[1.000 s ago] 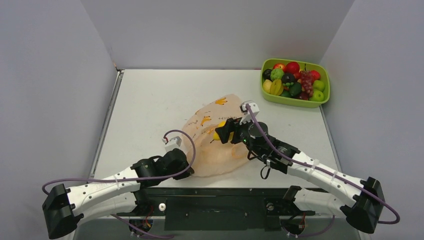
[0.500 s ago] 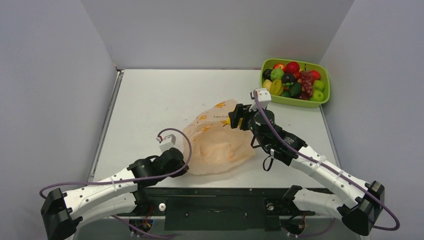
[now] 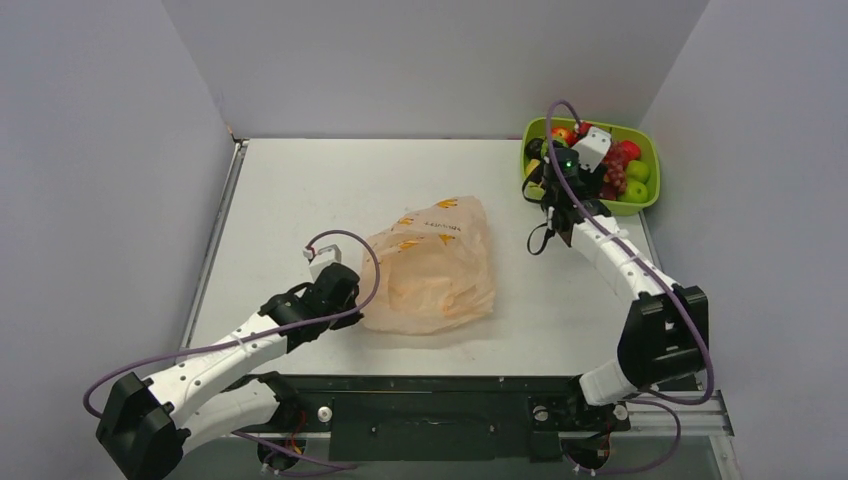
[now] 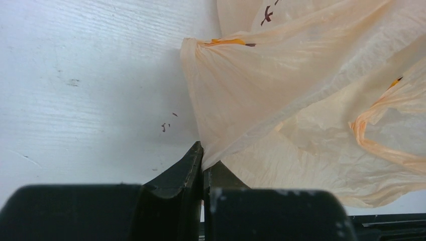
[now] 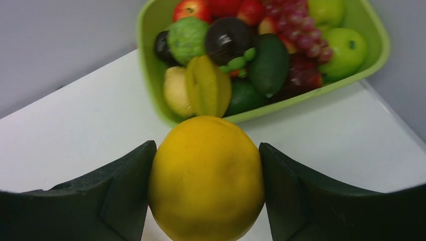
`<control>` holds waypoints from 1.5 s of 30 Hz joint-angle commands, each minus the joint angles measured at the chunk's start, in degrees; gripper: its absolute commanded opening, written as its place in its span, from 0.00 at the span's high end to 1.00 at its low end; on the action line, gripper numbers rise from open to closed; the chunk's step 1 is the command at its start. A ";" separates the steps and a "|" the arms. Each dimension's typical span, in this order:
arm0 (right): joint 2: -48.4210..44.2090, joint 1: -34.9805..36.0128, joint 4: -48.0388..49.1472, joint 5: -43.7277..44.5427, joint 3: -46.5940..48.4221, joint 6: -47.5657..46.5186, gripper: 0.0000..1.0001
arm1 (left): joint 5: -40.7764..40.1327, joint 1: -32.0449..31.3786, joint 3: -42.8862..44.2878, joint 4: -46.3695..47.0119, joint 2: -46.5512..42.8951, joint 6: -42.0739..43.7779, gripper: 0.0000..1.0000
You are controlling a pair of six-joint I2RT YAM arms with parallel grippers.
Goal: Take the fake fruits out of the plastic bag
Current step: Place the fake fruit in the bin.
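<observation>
The peach-orange plastic bag [image 3: 432, 268] lies crumpled at the table's middle. My left gripper [image 3: 343, 297] is at its left near corner, shut on a pinch of the bag's edge [image 4: 211, 150]; the film [image 4: 301, 90] fans out ahead of the jaws. What the bag holds is hidden. My right gripper [image 5: 207, 148] is shut on a round yellow fake fruit [image 5: 206, 181], held above the table just short of the lime-green tray [image 5: 150, 60]. In the top view that gripper [image 3: 547, 188] is at the tray's left near corner, and the arm hides the fruit.
The tray [image 3: 645, 200] stands at the back right corner, piled with fake fruits [image 3: 632, 170]: star fruit [image 5: 208, 88], grapes [image 5: 301, 42], apples, dark and green ones. Grey walls close in the table on three sides.
My right gripper has carried the yellow fruit from the bag's mouth to the back right, up to the tray. The bag has drawn in a little. My left gripper has edged away with the bag's edge.
</observation>
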 commanded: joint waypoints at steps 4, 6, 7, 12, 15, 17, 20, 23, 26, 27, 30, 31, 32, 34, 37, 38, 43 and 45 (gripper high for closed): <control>11.51 -16.10 7.49 0.46 8.53 4.47 1.00 | 0.71 4.75 3.19 -1.38 0.28 6.21 1.00; 14.61 -19.52 9.35 -0.38 10.31 5.24 1.00 | 0.35 5.56 2.96 -1.72 0.17 6.92 1.00; 15.63 -20.33 9.86 -0.62 11.06 5.58 1.00 | 0.42 6.10 2.91 -1.67 0.10 7.22 1.00; 23.62 -25.32 10.70 -2.68 17.89 7.65 1.00 | 2.36 7.70 4.00 -2.35 0.90 10.66 1.00; 26.07 -27.20 10.99 -3.81 20.06 8.62 1.00 | 3.60 8.37 5.31 -2.90 0.96 12.39 0.98; 27.48 -28.36 11.06 -4.59 21.85 8.77 1.00 | 3.88 8.80 6.09 -3.69 0.60 13.41 0.92; 29.73 -30.19 11.11 -7.38 23.51 9.09 1.00 | 4.73 9.44 7.11 -4.87 0.02 14.75 0.86; 30.91 -31.75 10.32 -8.58 24.51 8.95 1.00 | 5.97 9.97 8.65 -5.68 -1.24 15.33 0.76; 30.89 -32.64 10.60 -9.68 23.93 8.28 1.00 | 6.87 10.44 10.27 -6.39 -2.65 15.40 0.65; 30.95 -32.90 10.63 -10.05 23.69 8.00 0.99 | 6.98 10.57 11.19 -6.51 -3.27 15.47 0.63; 31.19 -33.46 10.77 -10.64 23.09 6.51 0.94 | 7.05 11.19 13.57 -8.29 -4.21 15.56 0.59; 31.46 -33.80 10.69 -11.24 23.00 5.89 0.93 | 7.12 11.30 14.85 -9.31 -4.24 15.84 0.58; 31.65 -33.98 10.49 -11.63 23.03 5.66 0.92 | 7.10 11.56 15.53 -9.81 -4.26 15.94 0.57; 32.25 -34.38 9.60 -12.01 22.94 4.96 0.90 | 7.24 11.77 18.28 -11.25 -4.41 16.41 0.55; 33.20 -34.66 9.50 -13.04 22.53 3.69 0.86 | 7.32 12.06 20.75 -12.93 -4.93 17.05 0.53; 33.36 -34.74 9.45 -13.28 22.46 3.59 0.82 | 7.43 12.08 21.90 -13.03 -5.38 17.21 0.52; 36.59 -34.68 8.70 -18.54 25.23 4.11 0.74 | 8.15 12.57 24.93 -13.22 -5.67 18.72 0.52; 38.65 -34.42 5.93 -20.30 28.20 5.04 0.67 | 8.23 12.79 25.68 -13.49 -5.32 19.09 0.55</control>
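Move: The yellow fruit is already held in the right hand, which still hangs short of the bin: the bin's middle is about 16 cm ahead, 13 cm to the right and 18 cm down. In it, the grapes lie some 17 cm ahead and 18 cm right of this hand, the green apples 13 ahead and 24 right, the bananas 13 ahead and 2 right. The left hand pinches the bag's edge, the bag's middle about 13 cm ahead, 16 cm right and 5 cm below. Still gripped, the yellow fruit is swept by the right hand some 26 cm right and 12 cm forward, fast at first, then slowing as it sinks about 8 cm in all over the bin's right end, the wrist turning roughly 25 degrees clockwise. The left hand draws the pinched bag edge 3 cm left, opens about halfway to release it, then rises around 14 cm clear. ##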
